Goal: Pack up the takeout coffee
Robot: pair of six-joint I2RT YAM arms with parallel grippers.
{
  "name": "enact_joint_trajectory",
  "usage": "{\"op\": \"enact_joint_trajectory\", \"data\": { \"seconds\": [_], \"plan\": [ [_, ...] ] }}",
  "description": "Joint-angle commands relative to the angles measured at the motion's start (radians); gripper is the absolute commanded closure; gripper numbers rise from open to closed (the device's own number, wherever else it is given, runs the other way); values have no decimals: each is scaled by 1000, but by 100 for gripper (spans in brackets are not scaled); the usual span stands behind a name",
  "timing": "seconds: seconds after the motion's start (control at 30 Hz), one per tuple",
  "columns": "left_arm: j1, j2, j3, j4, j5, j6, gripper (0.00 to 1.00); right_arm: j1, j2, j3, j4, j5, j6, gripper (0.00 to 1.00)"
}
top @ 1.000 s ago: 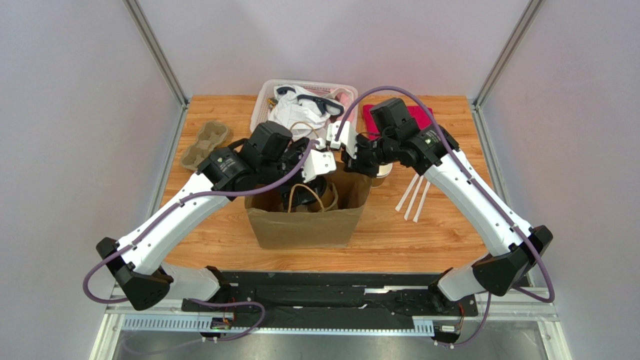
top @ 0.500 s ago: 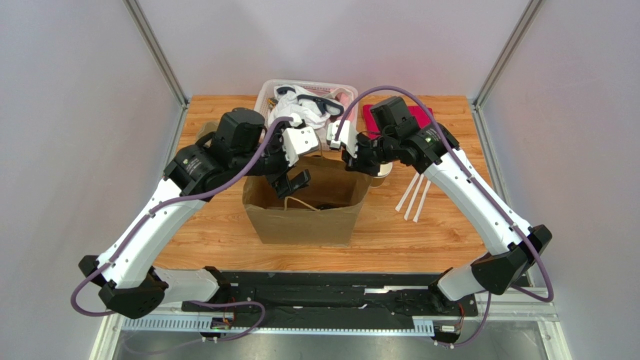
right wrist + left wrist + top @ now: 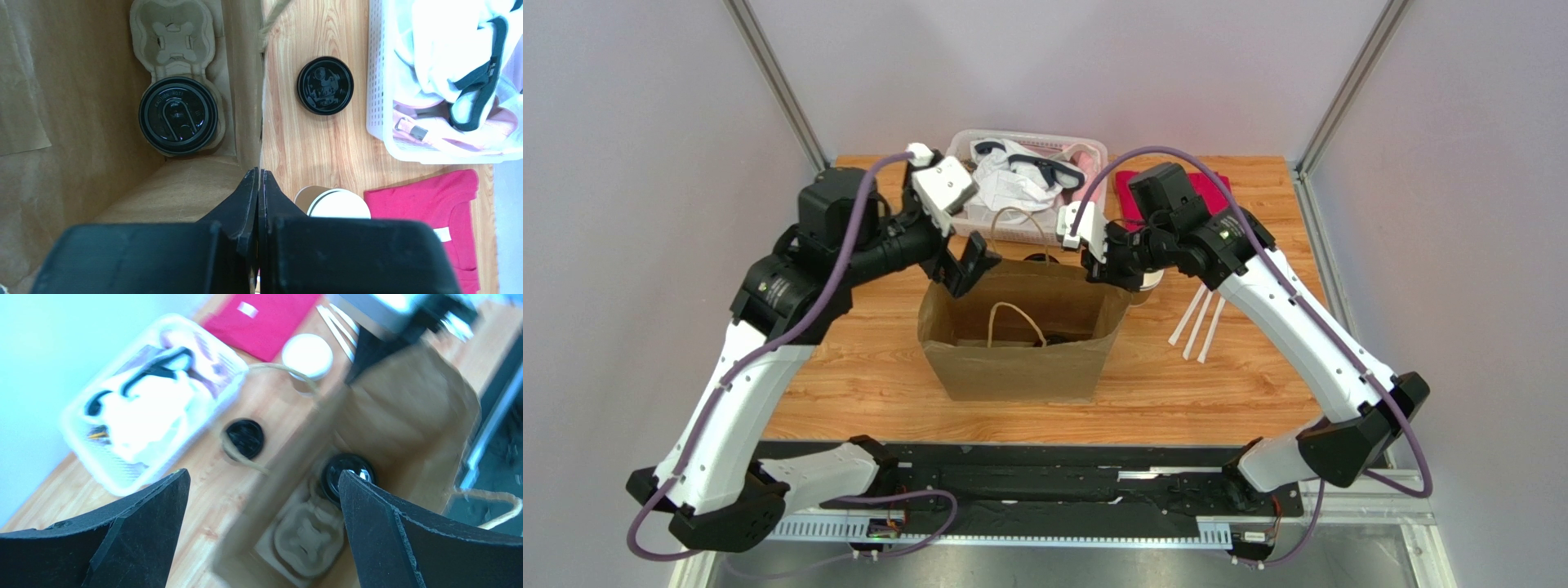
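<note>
The takeout coffee (image 3: 178,114), a cup under a black lid, sits in a pulp tray (image 3: 174,30) on the floor of the open brown paper bag (image 3: 1020,361). The left wrist view also shows the takeout coffee (image 3: 348,474), far below that camera. My left gripper (image 3: 967,263) hangs open and empty above the bag's back left corner; in its own view the left gripper (image 3: 264,474) has its fingers wide apart. My right gripper (image 3: 259,177) is shut on the bag's back right rim, and the top view shows the right gripper (image 3: 1097,267) at that corner.
Behind the bag a loose black lid (image 3: 325,86) lies on the table. An unlidded paper cup (image 3: 334,205) stands beside a red cloth (image 3: 430,202). A white basket (image 3: 1026,165) of clutter sits at the back. White sticks (image 3: 1198,321) lie to the right of the bag.
My left arm has lifted out of the bag and swung back to the left, its gripper open. The lidded cup stays in the bag. The right gripper still holds the rim.
</note>
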Motion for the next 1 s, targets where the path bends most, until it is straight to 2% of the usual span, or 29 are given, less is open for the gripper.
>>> {"op": "enact_joint_trajectory", "data": {
  "seconds": [0.0, 0.13, 0.27, 0.37, 0.57, 0.83, 0.97],
  "plan": [
    [66, -8, 91, 118, -125, -118, 1, 50, -161, -98, 117, 20, -37, 100],
    [158, -21, 45, 161, -173, -166, 1, 96, -222, -163, 145, 31, -66, 100],
    [233, -56, -95, 158, -156, -192, 1, 125, -276, -212, 151, 47, -83, 100],
    [244, -88, -194, 170, -139, -187, 1, 151, -319, -244, 157, 60, -86, 100],
    [249, -114, -300, 170, -121, -194, 1, 218, -359, -257, 146, 119, -79, 100],
    [250, -134, -388, 187, -92, -197, 1, 269, -389, -264, 151, 172, -63, 100],
    [253, -111, -393, 180, -81, -198, 1, 269, -332, -223, 125, 237, 7, 100]
  ]
}}
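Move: My right hand already pinches the far rim of the paper bag near its right corner. The bag's middle lies about 15 cm to its left, 5 cm back and some 14 cm lower. The white cup stack stands roughly 16 cm ahead and 5 cm right of that hand, the loose black lid 20 cm ahead and 13 cm left. My open left hand hangs over the bag, whose middle is about 27 cm below it, 7 cm to its right and 4 cm back. Keeping my right fingers shut on the rim, I drag the bag back towards my base, about 9 cm, rising slightly while the wrist tips up and turns a little counter-clockwise. Meanwhile my left hand, wide open and empty, swings left and forward away from the bag, turning some 25 degrees counter-clockwise; it rises 5 cm first, then sinks to 10 cm below where it began. ##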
